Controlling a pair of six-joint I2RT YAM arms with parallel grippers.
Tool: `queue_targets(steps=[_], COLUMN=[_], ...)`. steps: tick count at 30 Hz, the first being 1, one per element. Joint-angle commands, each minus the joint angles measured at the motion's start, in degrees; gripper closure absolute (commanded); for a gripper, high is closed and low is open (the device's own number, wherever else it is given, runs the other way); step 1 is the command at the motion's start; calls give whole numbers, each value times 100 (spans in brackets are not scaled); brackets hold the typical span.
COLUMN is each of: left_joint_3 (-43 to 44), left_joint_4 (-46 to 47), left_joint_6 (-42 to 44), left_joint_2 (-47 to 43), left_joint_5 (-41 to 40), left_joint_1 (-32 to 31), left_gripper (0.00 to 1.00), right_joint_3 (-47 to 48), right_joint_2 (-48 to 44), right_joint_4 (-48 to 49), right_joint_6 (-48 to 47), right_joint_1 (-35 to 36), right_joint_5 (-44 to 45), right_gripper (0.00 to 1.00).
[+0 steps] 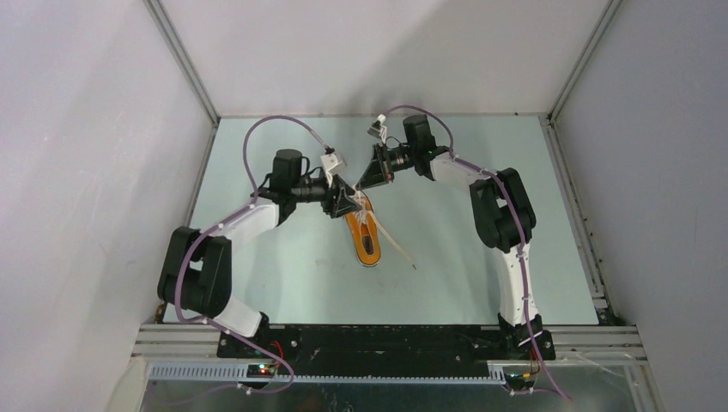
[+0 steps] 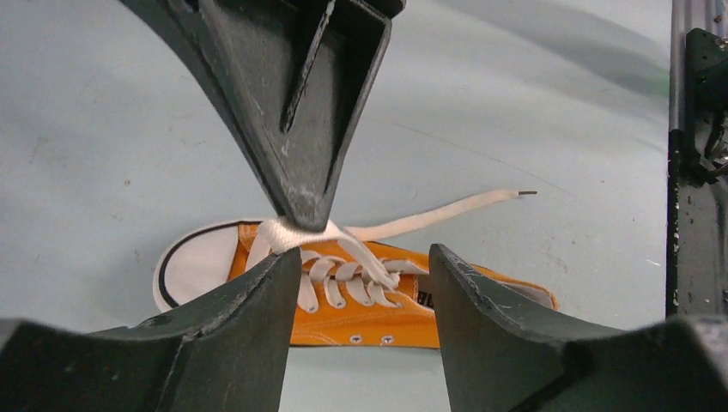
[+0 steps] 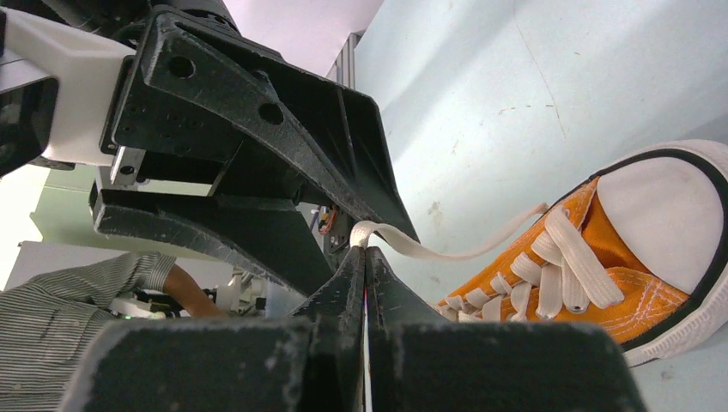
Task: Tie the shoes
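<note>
The orange shoe (image 1: 367, 236) lies on the teal table, its white toe cap pointing away from the arm bases. My right gripper (image 3: 365, 251) is shut on a white lace (image 3: 446, 251), which is lifted off the shoe (image 3: 635, 292) in a slack arc. The left wrist view shows those black right fingers (image 2: 300, 129) pinching the lace (image 2: 288, 233) just above the shoe (image 2: 378, 318). My left gripper (image 2: 365, 253) is open right beside that pinch, holding nothing. The other lace end (image 2: 446, 211) lies loose on the table.
Grey walls with aluminium corner posts (image 1: 185, 64) enclose the table (image 1: 283, 283). A dark frame post (image 2: 694, 189) stands at the right of the left wrist view. A person's arm in a striped sleeve (image 3: 103, 292) shows beyond the table.
</note>
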Motion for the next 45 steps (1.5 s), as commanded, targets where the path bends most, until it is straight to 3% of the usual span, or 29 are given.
queue_targets(steps=[1, 6, 10, 14, 20, 26, 34, 45], left_joint_3=[412, 481, 405, 372, 208, 11, -274, -492], left_joint_4=[324, 707, 1009, 833, 350, 1214, 1455, 1619], left_joint_6=[-26, -286, -477, -394, 96, -698, -985, -1408], left_joint_2=[370, 681, 733, 705, 542, 736, 756, 649], left_joint_5=[181, -245, -115, 163, 421, 248, -90, -194], left_joint_1=[-157, -205, -222, -236, -210, -290, -287, -222], left_gripper=[37, 37, 41, 46, 47, 55, 66, 69], right_joint_3=[284, 273, 243, 224, 218, 209, 165, 169], right_joint_2=[-81, -92, -104, -114, -133, -109, -110, -103], right_joint_4=[-218, -215, -213, -219, -247, -248, -248, -248], right_joint_6=[-211, -210, -194, -192, -218, -184, -181, -176], right_joint_1=[-47, -49, -73, -81, -100, -135, -146, -180], right_joint_5=[-98, -118, -120, -118, -104, -79, -63, -43], right_gripper=[100, 100, 100, 100, 100, 100, 100, 100])
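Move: The foot of the lace loop, just above the knot, is about 1 cm back, 3 cm right and 5 cm below the open left hand. The right fingertips holding the loop's top are some 5 cm ahead of the left hand, 2 cm right and slightly higher. The shoe's middle lies about 4 cm back, 2 cm right and 9 cm below, the free lace's middle about 7 cm back and 9 cm right. From the right hand the loop's foot is about 6 cm back, 1 cm right and 6 cm below. Down by about 4.5 cm and 2 cm to the right goes the left hand, first swinging some 2.5 cm forward and then back again, towards the loop's foot. Its fingers narrow around the hanging strands to about half their starting gap, without shutting. The right hand stays nearly in place, easing about 1 cm right, and keeps its pinch on the loop's top. ##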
